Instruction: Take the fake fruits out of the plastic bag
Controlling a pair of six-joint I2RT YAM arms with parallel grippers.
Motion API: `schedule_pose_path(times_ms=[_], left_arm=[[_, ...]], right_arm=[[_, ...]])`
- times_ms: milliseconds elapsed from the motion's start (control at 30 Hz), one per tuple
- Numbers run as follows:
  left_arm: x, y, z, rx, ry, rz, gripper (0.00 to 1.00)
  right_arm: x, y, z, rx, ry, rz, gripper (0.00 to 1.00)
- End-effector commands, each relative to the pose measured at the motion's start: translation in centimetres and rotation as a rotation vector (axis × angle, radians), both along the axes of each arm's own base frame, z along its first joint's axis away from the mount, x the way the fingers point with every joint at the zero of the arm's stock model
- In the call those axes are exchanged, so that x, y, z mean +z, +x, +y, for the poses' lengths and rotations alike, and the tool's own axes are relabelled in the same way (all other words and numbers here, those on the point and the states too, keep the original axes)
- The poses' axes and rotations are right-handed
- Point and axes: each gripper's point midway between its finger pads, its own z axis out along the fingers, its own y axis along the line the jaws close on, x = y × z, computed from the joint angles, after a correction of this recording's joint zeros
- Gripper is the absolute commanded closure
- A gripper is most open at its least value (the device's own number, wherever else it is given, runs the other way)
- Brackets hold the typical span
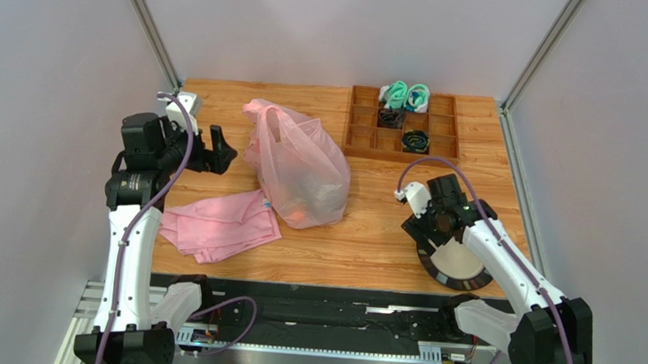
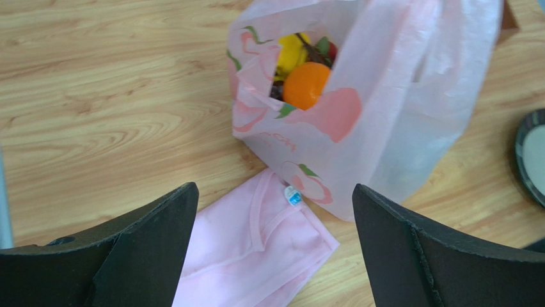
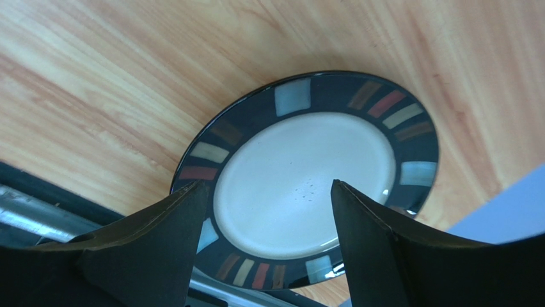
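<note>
The pink translucent plastic bag (image 1: 299, 163) stands mid-table, its mouth toward my left gripper. Through that opening in the left wrist view (image 2: 384, 96) I see fake fruits: an orange (image 2: 306, 84), a yellow lemon (image 2: 291, 51), a red berry (image 2: 331, 50) and dark grapes (image 2: 276, 91). My left gripper (image 1: 226, 152) hovers left of the bag, open and empty (image 2: 275, 188). My right gripper (image 1: 439, 227) points down over a plate at the right front, open with nothing between its fingers (image 3: 268, 185).
A folded pink cloth (image 1: 219, 225) lies against the bag's front left (image 2: 256, 243). A dark-rimmed plate (image 3: 294, 96) sits near the table's front edge under my right gripper. A wooden compartment tray (image 1: 359, 142) with teal and black items stands at the back right.
</note>
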Motion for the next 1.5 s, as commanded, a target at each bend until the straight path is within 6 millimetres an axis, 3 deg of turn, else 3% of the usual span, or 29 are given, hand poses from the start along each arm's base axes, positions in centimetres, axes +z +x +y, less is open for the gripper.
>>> schedule_pose_path(times_ms=[0, 200, 467, 600, 767, 933, 1100, 1300, 1467], left_arm=[[1.9, 0.8, 2.7, 0.152, 0.065, -0.052, 0.01], [2.7, 0.8, 3.2, 0.181, 0.078, -0.085, 0.01], [4.5, 0.4, 4.5, 0.22, 0.166, -0.176, 0.01], [5.4, 0.2, 5.3, 0.248, 0.21, -0.225, 0.01], [5.9, -0.1, 5.4, 0.244, 0.23, -0.258, 0.01], [6.0, -0.3, 5.3, 0.23, 0.247, -0.268, 0.01], [7.1, -0.5, 5.3, 0.228, 0.254, -0.284, 0.01], [7.4, -0.9, 4.9, 0.22, 0.239, -0.282, 0.01], [7.4, -1.4, 5.5, 0.244, 0.265, -0.293, 0.01]], right_arm=[[1.8, 2.5, 0.8, -0.07, -0.149, -0.227, 0.24], [0.8, 2.2, 2.5, 0.013, -0.3, -0.208, 0.34], [-2.2, 0.2, 1.4, 0.098, -0.461, -0.144, 0.43], [-2.3, 0.1, 2.4, 0.127, -0.456, -0.131, 0.47], [-2.7, -0.4, 4.4, 0.202, -0.456, -0.104, 0.47], [-3.2, -0.2, 4.2, 0.21, -0.48, -0.101, 0.46], [-2.3, 0.7, 5.4, 0.182, -0.433, -0.119, 0.45], [-4.2, 0.9, 4.3, 0.181, -0.532, -0.089, 0.46], [-4.6, 0.8, 4.0, 0.181, -0.565, -0.078, 0.48]])
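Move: The round plate's middle lies about 4 cm right and 1 cm back of the right hand and 7 cm below, so its left rim is some 5 cm to the hand's left. From the right hand the plastic bag is roughly 33 cm left and 13 cm ahead, the compartment box 32 cm ahead and 11 cm left. From the left hand the bag is some 17 cm right, 5 cm ahead and 20 cm lower. The right hand shifts about 4 cm left and sinks some 4.5 cm towards the plate's left rim, rolling about 30 degrees so the fingers slant down and to the right, while their gap narrows partway; contact with the rim can't be made out. The empty left hand, still wide open, backs off from the bag, left and then up, its fingers tipping up and swinging left. ##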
